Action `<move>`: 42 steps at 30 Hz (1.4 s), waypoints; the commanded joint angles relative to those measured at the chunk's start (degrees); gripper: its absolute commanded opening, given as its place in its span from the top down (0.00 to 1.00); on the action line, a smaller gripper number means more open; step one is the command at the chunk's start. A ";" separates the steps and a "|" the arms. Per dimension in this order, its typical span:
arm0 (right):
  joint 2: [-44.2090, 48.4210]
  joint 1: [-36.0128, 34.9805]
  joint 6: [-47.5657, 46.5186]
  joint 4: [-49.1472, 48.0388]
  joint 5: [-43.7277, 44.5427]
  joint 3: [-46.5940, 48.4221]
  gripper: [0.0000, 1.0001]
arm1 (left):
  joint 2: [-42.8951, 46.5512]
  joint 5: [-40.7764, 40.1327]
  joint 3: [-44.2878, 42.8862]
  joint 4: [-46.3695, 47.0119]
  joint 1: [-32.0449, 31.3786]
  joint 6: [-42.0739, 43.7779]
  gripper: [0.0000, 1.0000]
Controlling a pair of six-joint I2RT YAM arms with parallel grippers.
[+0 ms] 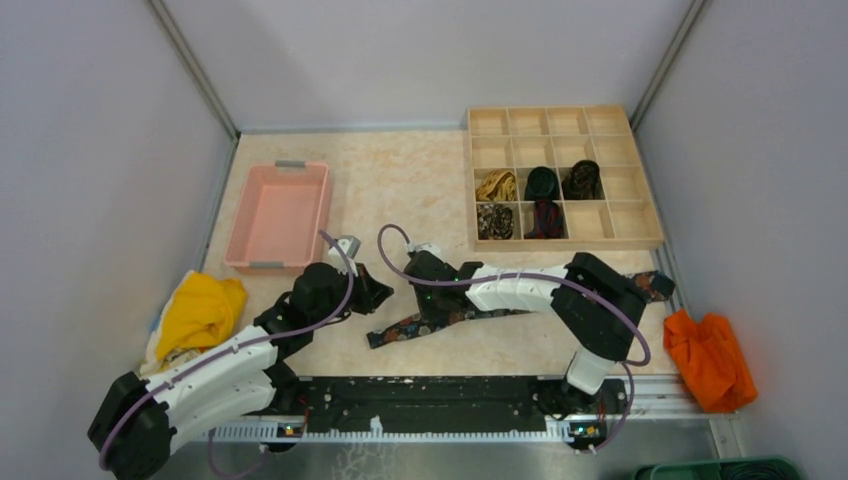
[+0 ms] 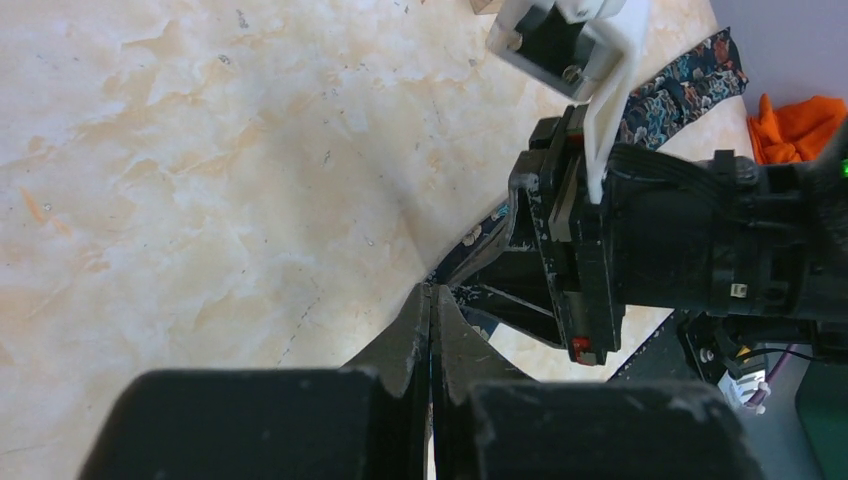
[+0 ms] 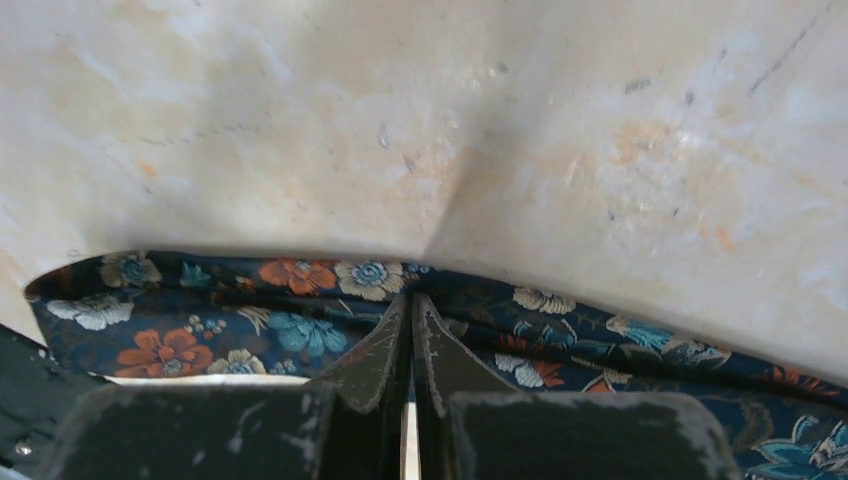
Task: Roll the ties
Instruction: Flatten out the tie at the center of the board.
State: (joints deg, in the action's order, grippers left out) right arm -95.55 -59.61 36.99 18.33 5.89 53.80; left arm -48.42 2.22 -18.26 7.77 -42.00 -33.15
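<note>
A long dark floral tie (image 1: 420, 325) lies on the table from front centre to the right, under my right arm. My right gripper (image 1: 425, 298) reaches left over it; in the right wrist view its jaws (image 3: 411, 300) are shut, pinching a fold of the tie (image 3: 250, 330) near its wide end. My left gripper (image 1: 380, 292) is shut, and its tips (image 2: 431, 290) hover above the table right beside the right gripper (image 2: 450, 288); I see no fabric between them. Several rolled ties, including a gold one (image 1: 496, 186) and a red-black one (image 1: 544, 219), sit in the wooden organizer (image 1: 565, 243).
A pink bin (image 1: 278, 215) stands at the back left. A yellow cloth (image 1: 200, 310) lies at the left edge by my left arm. An orange cloth (image 1: 710, 355) lies at the front right. The two grippers are almost touching.
</note>
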 commanded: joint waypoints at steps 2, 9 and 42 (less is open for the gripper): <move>-2.68 -0.46 -0.60 -1.14 -0.68 0.20 1.00 | 0.26 -1.36 0.86 -1.27 0.23 1.21 1.00; 1.78 -0.57 -2.01 -1.67 3.35 0.49 0.83 | 2.24 -4.00 0.45 -3.71 0.34 1.97 1.00; 2.41 -4.24 2.42 3.42 3.26 -6.20 0.76 | 3.24 -5.54 0.23 -5.27 1.02 3.01 1.00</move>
State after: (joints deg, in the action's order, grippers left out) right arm -90.28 -62.89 37.85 20.64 9.39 47.79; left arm -45.34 -3.09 -18.24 3.36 -41.36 -30.74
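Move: The right hand's shut fingertips are down on the tie; its next spot, the tie's near edge, lies about 3 cm back and 3 cm to the right, at about 1 cm below the hand point. The tie's left end is some 12 cm left and 4 cm back, and the wooden tray's middle about 27 cm ahead and 27 cm right. From the left hand, that near-edge spot is roughly 6 cm back, 10 cm right and 10 cm lower. The right hand opens its fingers to about a quarter, comes free of the tie and lifts nearly 6 cm almost straight up, its fingertips swinging slightly outward. It then sinks the same distance while travelling about 5 cm back and to the right, tilting back again, to set the parted tips down at the tie's near edge, while the empty, shut left hand eases some 2 cm left. ##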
